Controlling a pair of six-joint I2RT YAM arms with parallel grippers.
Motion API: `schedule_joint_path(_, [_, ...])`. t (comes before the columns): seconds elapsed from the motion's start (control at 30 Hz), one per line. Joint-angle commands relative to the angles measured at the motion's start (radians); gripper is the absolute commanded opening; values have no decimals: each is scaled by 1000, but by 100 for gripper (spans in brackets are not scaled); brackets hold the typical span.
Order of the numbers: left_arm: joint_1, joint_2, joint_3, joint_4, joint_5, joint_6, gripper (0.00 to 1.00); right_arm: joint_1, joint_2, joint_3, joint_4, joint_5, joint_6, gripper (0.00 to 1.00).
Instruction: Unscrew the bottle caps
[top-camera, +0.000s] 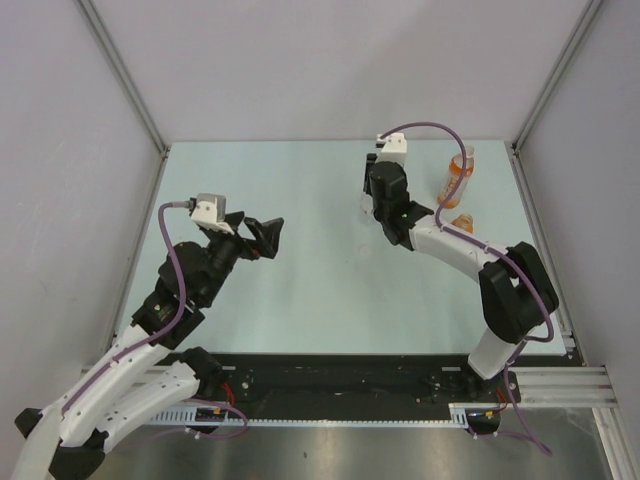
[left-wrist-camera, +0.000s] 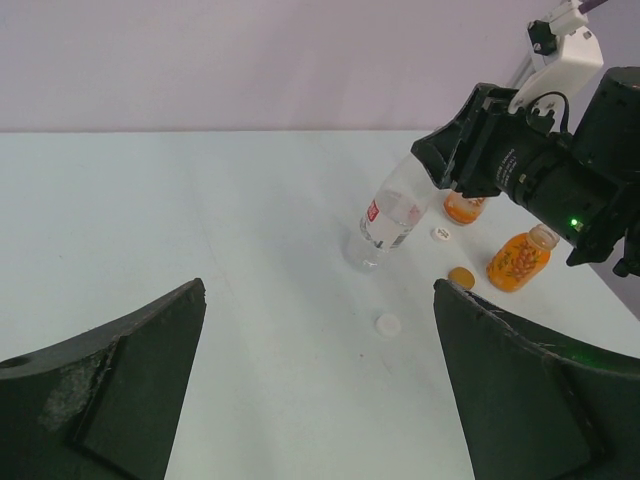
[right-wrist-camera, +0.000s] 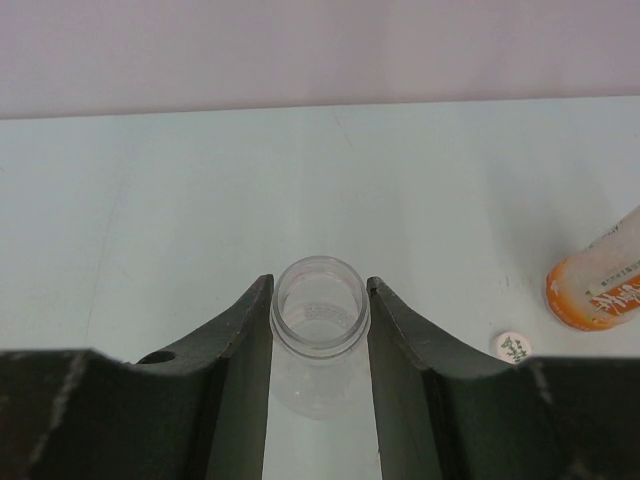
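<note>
My right gripper (right-wrist-camera: 320, 290) is shut on the neck of the clear bottle (right-wrist-camera: 320, 378), whose mouth is uncapped. In the left wrist view the clear bottle (left-wrist-camera: 385, 222) hangs tilted from the right gripper (left-wrist-camera: 437, 170), its base down by the table. A plain white cap (left-wrist-camera: 388, 324), a printed white cap (left-wrist-camera: 441, 233) and an orange cap (left-wrist-camera: 461, 277) lie loose on the table. The taller orange bottle (left-wrist-camera: 520, 258) and the squat orange bottle (left-wrist-camera: 463, 208) stand behind them. My left gripper (left-wrist-camera: 320, 290) is open and holds nothing, well to the left (top-camera: 268, 236).
The taller orange bottle (top-camera: 458, 178) stands near the table's back right, with the small orange bottle (top-camera: 462, 222) just in front of it beside my right forearm. Metal frame posts (top-camera: 125, 75) and grey walls border the pale table (top-camera: 300, 290).
</note>
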Motion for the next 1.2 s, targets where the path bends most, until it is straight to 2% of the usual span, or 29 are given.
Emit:
schedule_joint_path(0.0, [1, -1, 7, 3, 2, 20, 100, -5, 23, 59, -4, 9, 19, 0])
schedule_joint_path(0.23, [1, 0, 3, 5, 5, 20, 100, -5, 31, 59, -33, 9, 36, 0])
schedule_joint_path(0.33, [1, 0, 3, 6, 9, 20, 100, -2, 33, 58, -45, 9, 39, 3])
schedule_joint_path(0.43, [1, 0, 1, 6, 9, 20, 100, 1, 34, 59, -56, 7, 42, 12])
schedule_joint_path(0.57, [1, 0, -2, 9, 7, 22, 100, 4, 31, 59, -59, 10, 41, 34])
schedule_joint_path(0.67, [1, 0, 0, 6, 7, 22, 100, 6, 28, 59, -59, 10, 36, 47])
schedule_joint_path(0.77, [1, -1, 0, 8, 7, 20, 100, 7, 22, 59, -58, 10, 33, 56])
schedule_joint_path(0.87, [1, 0, -3, 8, 9, 19, 100, 10, 17, 58, -59, 16, 32, 62])
schedule_joint_path(1.17, [1, 3, -2, 14, 13, 19, 100, 12, 9, 59, -62, 18, 30, 69])
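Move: The right hand still grips the clear bottle by its neck, the bottle's middle about 9 cm below the hand and its landing spot almost directly underneath. The tall orange bottle stands some 21 cm to the right and 5 cm farther out, the short orange bottle about 23 cm right and 3 cm back; a pale cap lies on the table roughly 8 cm back. From the left hand, the clear bottle is about 21 cm ahead, 20 cm right, and 17 cm lower. Straight down and gently, the right hand lowers the clear bottle by about 1 cm onto the table, then holds still for a moment. Its fingers then open to roughly two-thirds, letting go of the neck, while the hand settles another half centimetre and tips slightly nose-down without yet backing away. ##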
